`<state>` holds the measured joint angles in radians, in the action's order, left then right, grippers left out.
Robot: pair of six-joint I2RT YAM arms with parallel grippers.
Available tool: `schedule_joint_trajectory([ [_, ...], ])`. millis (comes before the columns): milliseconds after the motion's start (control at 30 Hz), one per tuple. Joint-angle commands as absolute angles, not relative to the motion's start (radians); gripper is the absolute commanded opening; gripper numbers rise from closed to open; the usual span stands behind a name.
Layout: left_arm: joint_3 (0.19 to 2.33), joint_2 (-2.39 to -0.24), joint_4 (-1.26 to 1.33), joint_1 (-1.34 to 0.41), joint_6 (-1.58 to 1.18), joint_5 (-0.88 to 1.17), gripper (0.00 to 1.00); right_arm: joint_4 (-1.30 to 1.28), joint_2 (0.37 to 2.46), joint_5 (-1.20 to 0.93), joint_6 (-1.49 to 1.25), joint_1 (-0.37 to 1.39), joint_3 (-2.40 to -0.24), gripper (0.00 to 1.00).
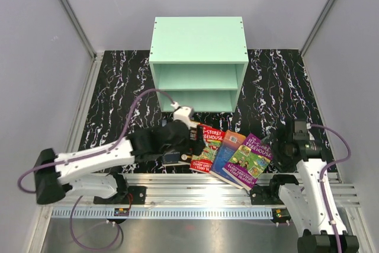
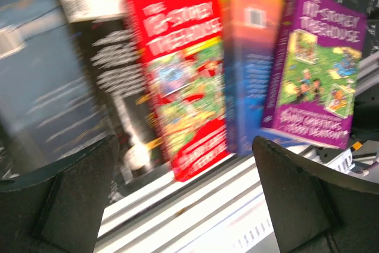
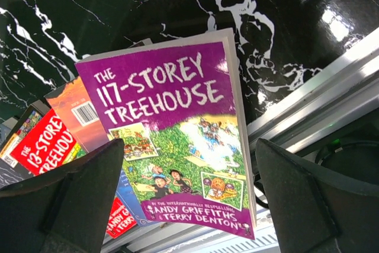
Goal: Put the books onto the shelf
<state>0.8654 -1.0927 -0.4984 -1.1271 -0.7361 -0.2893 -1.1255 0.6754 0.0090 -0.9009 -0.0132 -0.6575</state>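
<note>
The mint-green shelf [image 1: 198, 63] stands at the back, its two compartments facing me. The books lie fanned along the table's near edge: red [image 1: 207, 146], blue-and-orange [image 1: 228, 155] and purple [image 1: 251, 161]. My left gripper [image 1: 188, 140] hovers over the fan's left end and hides two more from above. The left wrist view, blurred, shows the dark blue [image 2: 35, 87], black [image 2: 106, 69], red [image 2: 183, 81], blue-and-orange [image 2: 249, 69] and purple [image 2: 314, 63] books beyond my open left gripper [image 2: 186, 205]. My right gripper [image 1: 283, 149] is open above the purple book [image 3: 172, 134], nothing between its fingers [image 3: 308, 199].
The books' near ends overhang a silver aluminium rail [image 1: 201, 182] along the front of the black marbled tabletop [image 1: 118, 87]. Grey walls enclose the table on three sides. A purple cable [image 1: 133, 114] loops over the left arm.
</note>
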Motion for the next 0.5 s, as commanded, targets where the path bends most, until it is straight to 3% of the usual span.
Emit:
schedule_joint_trajectory([
  [0,1.023,-1.234,-0.333,-1.178,-0.697,-0.341,0.99,-1.051,0.71,0.008,-0.882,-0.009,-0.652,1.0],
  [167,1.155,-1.388,-0.244,-1.193,-0.62,-0.194,0.99,-0.968,0.762,-0.049,-0.887,-0.009,-0.592,0.99],
  [467,1.284,-1.638,-0.212,-1.2,-0.532,-0.058,0.99,-0.767,0.857,-0.13,-0.862,-0.008,-0.525,0.71],
])
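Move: The purple 117-Storey book lies about 7 cm left of the right hand, 2 cm back and 5 cm below; from the left hand it is some 21 cm right, 4 cm back and 12 cm down. Counted from the right hand, the orange-blue book beneath its edge lies about 16 cm left and 1 cm back, the red 13-Storey book roughly 24 cm left and 1 cm ahead. Right hand sinks 4 cm onto the purple book's upper end, partly closing; open left sweeps 15 cm right towards it. ##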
